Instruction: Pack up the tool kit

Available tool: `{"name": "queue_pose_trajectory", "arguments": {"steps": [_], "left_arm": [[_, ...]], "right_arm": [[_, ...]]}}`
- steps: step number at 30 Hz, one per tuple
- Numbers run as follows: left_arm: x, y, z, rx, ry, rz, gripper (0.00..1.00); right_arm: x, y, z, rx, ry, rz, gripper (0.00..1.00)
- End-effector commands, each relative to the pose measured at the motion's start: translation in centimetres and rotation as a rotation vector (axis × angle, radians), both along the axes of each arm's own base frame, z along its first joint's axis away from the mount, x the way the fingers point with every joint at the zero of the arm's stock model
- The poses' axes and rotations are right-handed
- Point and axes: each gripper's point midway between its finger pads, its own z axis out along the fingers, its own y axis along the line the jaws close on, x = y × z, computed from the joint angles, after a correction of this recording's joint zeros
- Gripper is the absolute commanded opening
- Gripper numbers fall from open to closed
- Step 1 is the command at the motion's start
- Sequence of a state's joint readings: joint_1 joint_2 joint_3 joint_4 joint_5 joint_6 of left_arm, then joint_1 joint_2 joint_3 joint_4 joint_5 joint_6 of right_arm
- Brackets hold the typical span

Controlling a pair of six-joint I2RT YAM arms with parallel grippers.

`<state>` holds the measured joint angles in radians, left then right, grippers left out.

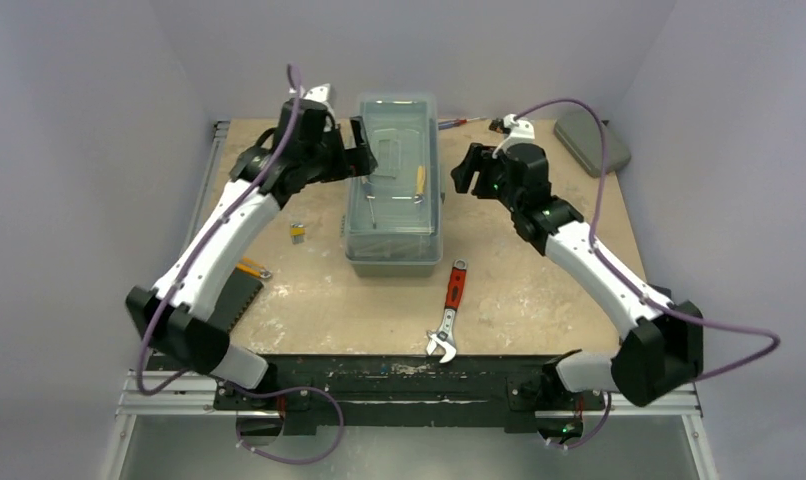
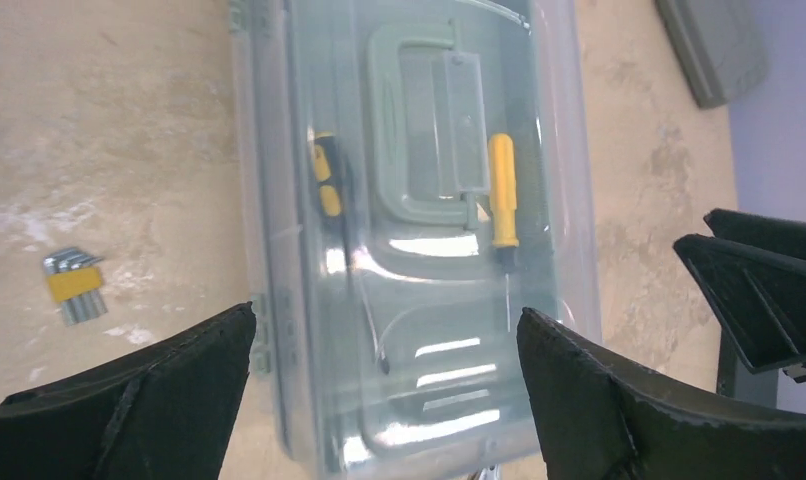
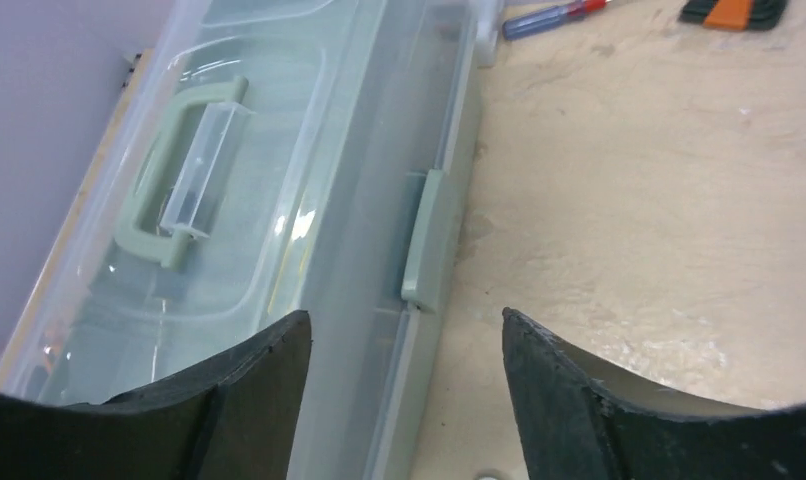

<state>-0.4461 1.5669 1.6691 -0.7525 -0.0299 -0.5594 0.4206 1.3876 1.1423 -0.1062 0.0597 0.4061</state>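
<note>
The tool kit stands in the middle of the table with its translucent lid down. Through the lid I see a yellow screwdriver and a black-and-yellow one beside the green handle. My left gripper hovers open over the box's left side, and nothing sits between its fingers. My right gripper is open above the box's right edge, just short of the green latch. A red-handled wrench lies in front of the box.
A yellow hex key set lies left of the box. A red-and-blue screwdriver rests behind it. A flat grey case sits at the back right. A black-and-orange tool holder lies partly under the right arm.
</note>
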Motion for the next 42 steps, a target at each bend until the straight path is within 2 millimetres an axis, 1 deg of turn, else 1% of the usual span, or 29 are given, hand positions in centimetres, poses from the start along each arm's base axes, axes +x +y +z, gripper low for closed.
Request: {"name": "queue_pose_trajectory", "arguments": {"steps": [1,2,3,5,8,10,11,13,14,16,17,18,19,21,22,24,25,26,27,29,30,31,32,34,35,36,39,40,42], "left_arm": [[-3.1,5.1,4.5,0.021,-0.157,0.142,1.0],[-4.0,6.4,5.1,0.023,-0.187,0.184,1.0],[-4.6,7.6,4.6,0.036,-0.195,0.227,1.0],[-5.5,10.2,4.2,0.048,-0.226,0.333,1.0],[-6.2,13.8,2.1,0.063,-0.211,0.471,1.0],[-6.4,15.3,-0.1,0.065,-0.161,0.53,1.0],[-6.5,15.7,-1.1,0.064,-0.138,0.545,1.0],[-6.5,16.3,-2.9,0.06,-0.113,0.564,1.0],[-6.5,16.3,-3.7,0.06,-0.112,0.559,1.0],[-6.5,16.4,-4.8,0.056,-0.14,0.545,1.0],[-6.9,16.4,-5.8,0.052,-0.157,0.536,1.0],[-7.0,16.3,-6.1,0.044,-0.19,0.525,1.0],[-6.8,16.4,-6.2,0.035,-0.235,0.521,1.0],[-6.8,17.1,-7.2,0.08,-0.276,0.52,1.0],[-6.8,17.5,-7.7,0.109,-0.299,0.522,1.0],[-6.8,18.7,-8.4,0.17,-0.345,0.547,1.0],[-6.8,19.2,-8.7,0.198,-0.371,0.558,1.0],[-6.9,19.7,-9.0,0.228,-0.396,0.561,1.0],[-6.7,20.0,-9.1,0.247,-0.433,0.562,1.0],[-6.4,20.2,-10.2,0.305,-0.47,0.532,1.0],[-6.2,20.3,-10.7,0.324,-0.485,0.523,1.0],[-5.8,20.4,-11.1,0.342,-0.499,0.522,1.0],[-5.8,20.4,-11.3,0.351,-0.468,0.521,1.0],[-5.3,20.5,-10.8,0.357,-0.512,0.525,1.0],[-5.5,20.9,-11.1,0.353,-0.533,0.553,1.0],[-5.3,21.0,-10.3,0.354,-0.58,0.555,1.0],[-5.0,21.1,-11.5,0.414,-0.598,0.523,1.0],[-4.7,21.3,-11.8,0.426,-0.599,0.533,1.0],[-4.0,21.3,-13.6,0.455,-0.538,0.518,1.0]], "right_arm": [[-1.8,-2.8,2.9,0.031,-0.124,-0.102,0.78],[-2.4,-3.1,3.6,0.044,-0.152,-0.106,0.83],[-3.0,-3.6,3.9,0.049,-0.167,-0.117,0.86],[-3.6,-4.6,4.7,0.058,-0.207,-0.155,0.95],[-4.8,-5.0,4.4,0.003,-0.247,-0.114,0.97],[-5.5,-5.6,3.8,-0.021,-0.24,-0.116,0.96],[-5.9,-5.8,3.7,-0.027,-0.236,-0.119,0.93],[-6.6,-6.4,4.1,-0.056,-0.267,-0.113,0.91],[-7.1,-7.4,4.1,-0.078,-0.282,-0.145,0.91],[-7.6,-9.2,3.0,-0.133,-0.292,-0.211,0.89],[-7.9,-10.0,2.4,-0.172,-0.307,-0.232,0.91],[-8.1,-11.2,1.6,-0.207,-0.313,-0.277,0.98],[-8.2,-12.3,0.8,-0.231,-0.318,-0.331,0.99],[-8.4,-14.7,-0.2,-0.272,-0.332,-0.451,0.99],[-8.4,-15.2,-0.3,-0.275,-0.349,-0.479,0.99],[-7.9,-14.9,-0.7,-0.272,-0.376,-0.443,0.99],[-7.6,-15.1,-1.1,-0.266,-0.386,-0.435,0.99],[-7.2,-15.8,-1.4,-0.248,-0.4,-0.447,0.99],[-6.9,-15.9,-1.9,-0.241,-0.409,-0.433,0.98],[-6.3,-17.5,-2.7,-0.222,-0.436,-0.463,0.96],[-6.2,-18.7,-3.4,-0.214,-0.445,-0.496,0.95],[-6.0,-19.3,-3.8,-0.196,-0.466,-0.521,0.95],[-6.0,-19.9,-4.3,-0.181,-0.481,-0.545,0.95],[-5.7,-20.0,-6.0,-0.196,-0.477,-0.537,0.99],[-5.3,-19.8,-6.7,-0.211,-0.457,-0.522,0.99],[-4.9,-19.7,-7.6,-0.22,-0.434,-0.509,0.99],[-4.0,-19.7,-8.6,-0.273,-0.445,-0.489,0.99],[-3.5,-19.5,-9.0,-0.277,-0.418,-0.472,0.99],[-2.8,-18.9,-10.7,-0.277,-0.367,-0.397,0.99]]}}
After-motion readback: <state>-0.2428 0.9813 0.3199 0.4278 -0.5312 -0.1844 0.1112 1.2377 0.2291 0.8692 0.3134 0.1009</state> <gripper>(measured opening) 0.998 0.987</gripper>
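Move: The closed toolbox's middle lies about 7 cm ahead of the left hand, 6 cm to its right and 19 cm below; from that hand, the hex keys are some 2 cm back and 16 cm left, and the yellow-handled tool 10 cm back and 26 cm left, both on the table. From the right hand the toolbox's middle is about 8 cm ahead, 15 cm left and 16 cm below, the red wrench some 20 cm back and 5 cm left on the table. Both empty hands retreat from the closed toolbox: the left, still wide open, arcs up about 5 cm while swinging some 20 cm left, then sinks well below its starting height and ends a little farther back above the area of the hex keys and yellow-handled tool, its fingers turning counter-clockwise and coming nearer level. The right hand opens from half to wide, draws back and slightly up, then sweeps about 20 cm right and sinks over the bare table, its fingers swinging clockwise and levelling, with neither hand touching anything. ##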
